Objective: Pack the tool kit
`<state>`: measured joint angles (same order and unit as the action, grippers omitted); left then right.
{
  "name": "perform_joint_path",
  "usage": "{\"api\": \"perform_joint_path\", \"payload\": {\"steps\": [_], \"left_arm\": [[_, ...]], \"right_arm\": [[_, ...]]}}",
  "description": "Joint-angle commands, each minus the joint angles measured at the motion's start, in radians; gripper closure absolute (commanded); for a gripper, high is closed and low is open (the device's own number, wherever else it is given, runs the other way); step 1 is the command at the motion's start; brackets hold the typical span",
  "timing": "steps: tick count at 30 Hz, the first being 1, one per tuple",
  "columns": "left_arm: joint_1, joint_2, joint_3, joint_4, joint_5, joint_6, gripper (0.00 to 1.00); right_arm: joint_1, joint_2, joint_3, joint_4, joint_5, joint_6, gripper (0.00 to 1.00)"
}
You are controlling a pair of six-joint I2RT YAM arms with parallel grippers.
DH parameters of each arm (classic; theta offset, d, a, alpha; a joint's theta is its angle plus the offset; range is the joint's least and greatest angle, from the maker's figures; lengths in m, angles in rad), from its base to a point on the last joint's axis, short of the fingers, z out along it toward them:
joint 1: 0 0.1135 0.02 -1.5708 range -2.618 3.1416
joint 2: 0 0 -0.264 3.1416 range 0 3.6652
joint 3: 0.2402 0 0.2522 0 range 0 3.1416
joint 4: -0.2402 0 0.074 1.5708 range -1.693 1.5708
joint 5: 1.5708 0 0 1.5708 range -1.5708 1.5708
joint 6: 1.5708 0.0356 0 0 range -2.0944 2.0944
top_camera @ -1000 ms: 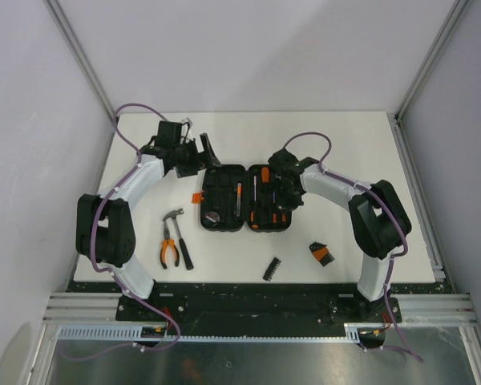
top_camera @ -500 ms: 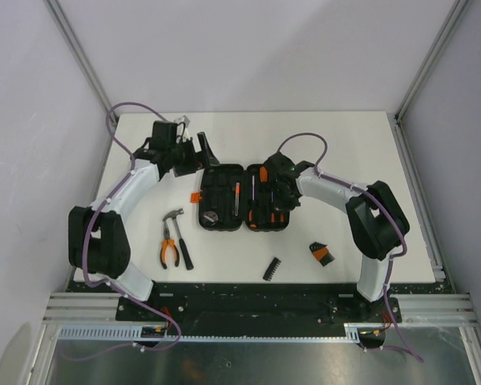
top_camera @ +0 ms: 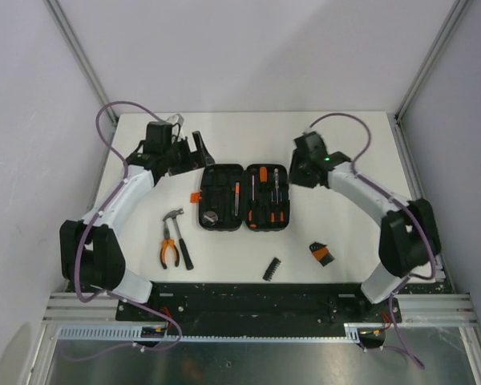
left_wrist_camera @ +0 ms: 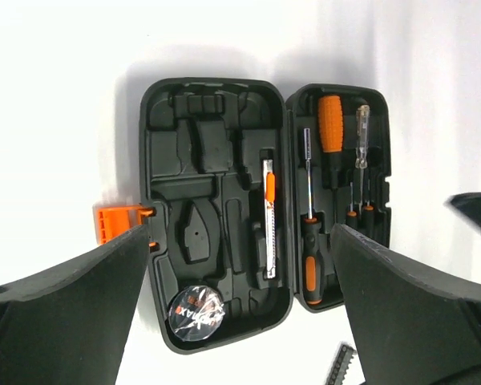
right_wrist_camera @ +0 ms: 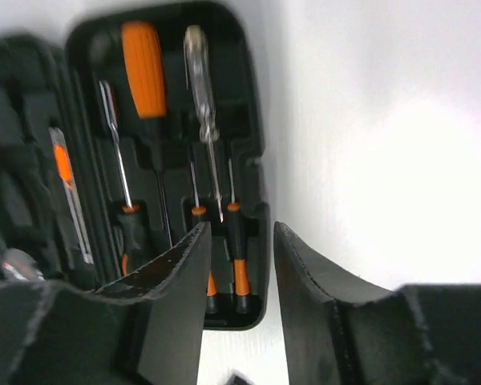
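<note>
The tool kit's black case (top_camera: 243, 197) lies open and flat in the middle of the table, its orange latch (top_camera: 196, 197) on the left. The right half (right_wrist_camera: 176, 120) holds several screwdrivers, among them one with a fat orange handle (right_wrist_camera: 143, 68) and a clear tester (right_wrist_camera: 199, 80). The left half (left_wrist_camera: 212, 208) holds a utility knife (left_wrist_camera: 269, 216) and a wrapped tape measure (left_wrist_camera: 196, 313). My left gripper (top_camera: 191, 156) hovers wide open behind the case's left corner. My right gripper (top_camera: 298, 171) is open and empty beside the case's right rear edge.
A hammer (top_camera: 176, 233) and orange-handled pliers (top_camera: 169, 250) lie loose left of the case. A black bit strip (top_camera: 272, 269) and a small black and orange part (top_camera: 321, 254) lie near the front edge. Grey walls enclose the white table (top_camera: 345, 136).
My right gripper has drawn back and to the right, off the case's right half, and its jaws have opened. My left arm has shifted slightly back and left.
</note>
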<state>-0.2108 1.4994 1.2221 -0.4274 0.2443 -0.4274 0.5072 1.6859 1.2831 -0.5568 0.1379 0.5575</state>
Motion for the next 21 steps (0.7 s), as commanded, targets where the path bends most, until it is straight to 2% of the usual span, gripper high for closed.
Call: {"api": "perform_joint_path", "payload": {"steps": [1,3,6,8,13,18,21], "left_arm": [[0.009,-0.045,-0.051,0.023,-0.080,-0.028,0.01],[0.026,-0.035,-0.087,0.017,-0.115,-0.094,0.05],[0.058,-0.014,-0.135,0.008,-0.165,-0.152,0.19],[0.066,-0.003,-0.157,0.004,-0.216,-0.162,0.31],[0.069,0.061,-0.171,0.003,-0.306,-0.165,0.44],[0.069,0.187,-0.135,0.003,-0.243,-0.160,0.58],[0.058,0.233,-0.125,0.004,-0.187,-0.166,0.65]], "right_arm": [[-0.078,-0.119,0.020,-0.011,-0.033,-0.024,0.56],[-0.091,-0.128,0.018,-0.082,-0.012,-0.052,0.54],[-0.094,-0.148,-0.004,-0.154,0.016,-0.083,0.53],[-0.095,-0.176,-0.039,-0.167,0.023,-0.088,0.55],[-0.072,-0.229,-0.107,-0.146,0.003,-0.141,0.57],[0.043,-0.248,-0.150,-0.113,0.053,-0.263,0.58],[0.085,-0.247,-0.159,-0.094,0.063,-0.278,0.58]]}}
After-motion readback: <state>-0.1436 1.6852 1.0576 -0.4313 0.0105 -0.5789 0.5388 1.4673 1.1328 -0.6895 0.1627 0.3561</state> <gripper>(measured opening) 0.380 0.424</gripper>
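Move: Below the left hand by about 17 cm, the case's orange latch lies roughly 3 cm back and 4 cm to the left; the hammer head is some 5 cm nearer the base and 6 cm farther left than the latch. From the right hand, the bit strip is about 23 cm back, 5 cm left and 10 cm below, with the hex keys some 18 cm back and 9 cm right. Sinking about 14 cm while swinging some 7 cm left and 2 cm back, the left hand comes down by the latch, turning counter-clockwise and tipping down some 20 degrees as its fingers close over halfway. The empty right hand rises about 5 cm rightward, clear of the case, then draws back towards the near table edge, sinking some 4 cm and finally curving left, its fingers still part-open. ##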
